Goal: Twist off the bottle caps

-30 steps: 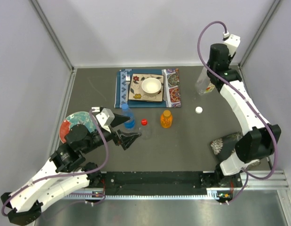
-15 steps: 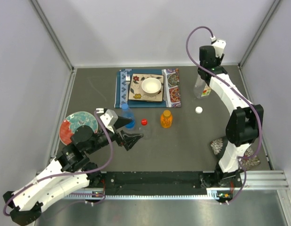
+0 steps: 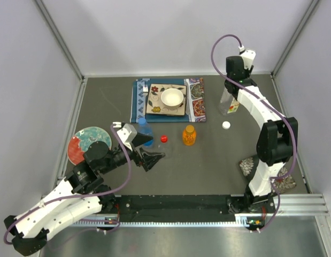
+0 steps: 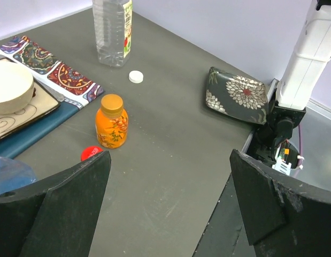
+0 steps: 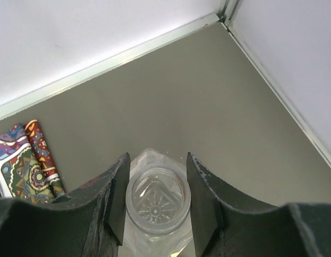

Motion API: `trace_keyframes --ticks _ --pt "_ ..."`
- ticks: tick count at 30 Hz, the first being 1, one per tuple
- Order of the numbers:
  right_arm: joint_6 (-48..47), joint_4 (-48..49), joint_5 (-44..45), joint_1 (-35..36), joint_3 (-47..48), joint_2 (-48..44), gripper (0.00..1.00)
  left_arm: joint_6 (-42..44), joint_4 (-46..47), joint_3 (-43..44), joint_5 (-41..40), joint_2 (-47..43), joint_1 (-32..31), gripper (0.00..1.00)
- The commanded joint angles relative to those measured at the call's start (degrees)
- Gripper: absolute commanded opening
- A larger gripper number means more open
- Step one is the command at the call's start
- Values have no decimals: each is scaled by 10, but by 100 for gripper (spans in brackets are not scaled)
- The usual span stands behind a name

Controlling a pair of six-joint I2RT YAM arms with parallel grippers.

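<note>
My right gripper (image 3: 230, 89) (image 5: 158, 160) is shut on the neck of a clear bottle (image 3: 228, 105) (image 5: 158, 201) that stands uncapped at the back right. A white cap (image 3: 225, 125) (image 4: 136, 76) lies loose on the table just in front of it. A red cap (image 3: 163, 138) (image 4: 90, 152) tops a small clear bottle near the middle. The orange bottle (image 3: 189, 136) (image 4: 112, 126) carries its orange cap (image 4: 112, 101). A blue cap (image 3: 143, 121) tops the bottle beside my left gripper (image 3: 149, 158) (image 4: 170, 176), which is open and holds nothing.
A patterned mat (image 3: 195, 99) at the back centre bears a tray with a white bowl (image 3: 172, 97) (image 4: 10, 85). A red and teal plate (image 3: 89, 143) lies at the left. A floral pouch (image 3: 249, 165) (image 4: 235, 95) sits by the right arm's base.
The right arm swung left and folded in, carrying the clear bottle slightly left and nearer. The left arm edged right toward the red cap, uncovering more of the plate.
</note>
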Motion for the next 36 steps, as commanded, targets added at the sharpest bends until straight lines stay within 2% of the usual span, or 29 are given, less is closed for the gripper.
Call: trace_keyframes --ticks 1,2,4,5,8,14,30,36 --pt "16 -3 -25 -7 -24 -5 12 -7 34 5 12 6 0 98" --pt "16 -3 -26 -7 -26 -6 22 -9 35 5 13 6 0 98" --pt "16 -5 -37 -8 -28 -10 35 -10 35 5 16 7 0 98" --pt "17 -6 -39 -7 -28 -11 47 -11 35 6 15 9 1 98" --pt "21 -11 -47 -7 -26 -21 61 -12 34 8 14 8 1 98" --pt "37 -26 -66 -7 -19 -44 68 -13 35 11 14 12 0 98" --pt "42 -42 -89 -6 -26 -69 68 -24 35 7 27 11 0 98" --pt "59 -53 -95 -4 -7 -116 80 -20 30 11 21 9 1 98"
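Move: The right hand still pinches the clear bottle by its uncapped neck; the bottle's middle is straight below, about 11 cm down. Counted from that hand and near table height, the loose white cap lies some 9 cm back and 1 cm left, the patterned napkin about 5 cm ahead and 18 cm left, and the orange bottle roughly 17 cm back and 20 cm left. From the idle left hand, the clear bottle is about 35 cm ahead, 40 cm right and somewhat lower. The right fingers let go of the clear bottle's neck, opening from under half to about three quarters and ending astride the mouth, clear of it. As they spread, the right hand eases about 2 cm back and 2 cm left, dipping some 2 cm towards the table before coming back up to its starting height, while the wrist rolls its left side up and swings slightly counter-clockwise, by 5 to 10 degrees. ##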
